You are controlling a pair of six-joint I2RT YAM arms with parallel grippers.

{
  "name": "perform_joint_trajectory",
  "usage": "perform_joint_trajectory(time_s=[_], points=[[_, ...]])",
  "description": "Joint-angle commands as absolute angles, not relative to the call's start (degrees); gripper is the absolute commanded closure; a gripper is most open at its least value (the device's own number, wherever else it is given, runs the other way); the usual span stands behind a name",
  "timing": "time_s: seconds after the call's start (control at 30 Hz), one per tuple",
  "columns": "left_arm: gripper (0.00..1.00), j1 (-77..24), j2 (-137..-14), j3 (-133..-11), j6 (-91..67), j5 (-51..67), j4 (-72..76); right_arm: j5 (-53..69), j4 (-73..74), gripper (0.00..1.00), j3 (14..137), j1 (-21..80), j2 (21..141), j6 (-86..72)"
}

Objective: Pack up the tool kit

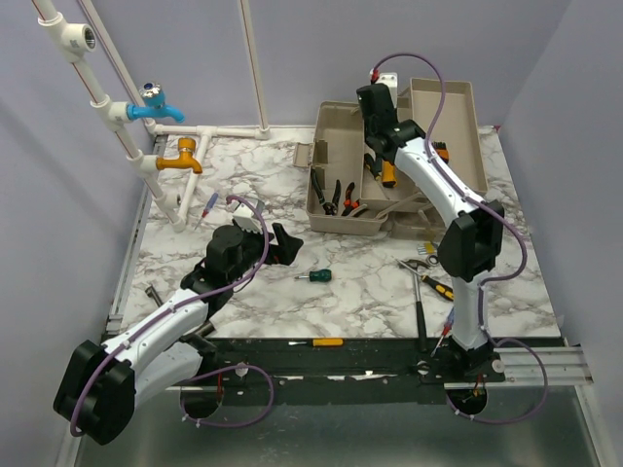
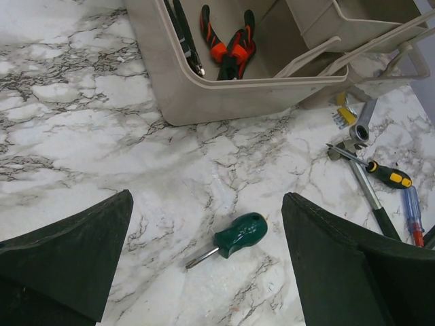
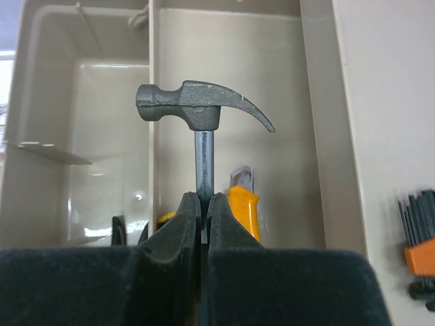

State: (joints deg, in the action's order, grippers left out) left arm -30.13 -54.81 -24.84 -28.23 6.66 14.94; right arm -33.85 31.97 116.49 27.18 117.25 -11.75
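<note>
The beige toolbox (image 1: 346, 223) stands open at the back right, with red-and-black pliers (image 1: 348, 202) inside. My right gripper (image 1: 380, 156) hangs over the box. It is shut (image 3: 205, 200) on the steel shaft of a small claw hammer (image 3: 197, 109), whose head points away from the camera. An orange-handled knife (image 3: 242, 204) lies in the box behind it. My left gripper (image 1: 282, 243) is open above the marble (image 2: 207, 197). A stubby green screwdriver (image 2: 238, 236) lies flat between and just ahead of its fingers, untouched, in front of the box wall (image 2: 224, 95).
In front of the box's right part lie a wrench (image 2: 360, 125), a yellow-and-black screwdriver (image 2: 387, 175) and a blue-handled one (image 2: 412, 217). An orange-handled screwdriver (image 1: 316, 342) rests at the near edge. Hex keys (image 3: 418, 251) sit in the lid side. Blue (image 1: 154, 105) and orange (image 1: 180, 158) taps stand back left.
</note>
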Motion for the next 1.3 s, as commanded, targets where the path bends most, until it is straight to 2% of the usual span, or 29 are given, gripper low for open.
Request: perform_joint_trajectory(time_s=[0.0,0.03,0.07,0.13,0.2,0.43,0.63,0.97,1.07,1.27], points=[[0.07,-30.2,-55.4,-24.8,-27.3,5.8,16.0,-35.0,38.3,0.99,125.6,25.8,123.1,-8.8],[0.07,-30.2,-55.5,-24.9,-27.2,5.8,16.0,-34.4,39.9,0.95,127.0,25.6,124.2,-9.0],[0.07,-30.2,-55.6,-24.9,-27.2,5.8,15.9,-34.2,40.8,0.79,128.1,25.6,124.8,-9.0],[0.07,-30.2,-55.9,-25.0,-27.2,5.7,15.9,-33.8,41.1,0.61,128.4,25.5,124.7,-9.3],[0.07,-30.2,-56.2,-25.2,-26.9,5.6,15.8,-32.7,40.2,0.53,127.1,25.6,123.2,-9.7],[0.05,-30.2,-57.4,-26.2,-26.7,1.1,14.2,-22.9,31.9,0.52,111.4,25.6,110.2,-12.6],[0.06,-30.1,-64.0,-37.7,-28.7,-4.8,3.8,-15.6,24.4,0.50,93.3,25.6,95.5,-15.4],[0.18,-29.4,-86.1,-58.6,-29.5,-3.1,-2.3,-18.6,22.1,0.49,74.3,25.6,72.8,-19.0],[0.23,-29.4,-92.0,-64.5,-29.5,-3.4,-5.5,-22.8,23.6,0.48,70.5,25.6,67.4,-21.6],[0.45,-29.2,-99.3,-71.7,-30.7,-3.8,-9.3,-27.6,26.5,0.46,61.8,25.6,57.3,-26.6]])
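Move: The right hand holds the claw hammer's shaft over the middle tray, its place on the tray floor about 5 cm below. There the utility knife lies some 3 cm right and 2 back, the black screwdriver 2 left and 3 back. The left hand goes for the box's left wall, roughly 15 cm ahead, 5 right and 5 below; the cutters are 3 cm right of that wall, level with it, some 9 below the hand. The right fingers let go of the hammer shaft after easing it forward and down about 2 cm into the middle tray, then draw back some 20 cm, rising and swinging right, the wrist rolling left side up. The empty left hand dips slightly, then reaches forward about 14 cm and a little right to the box's left wall, tipping down as its fingers partly close around the rim line. ##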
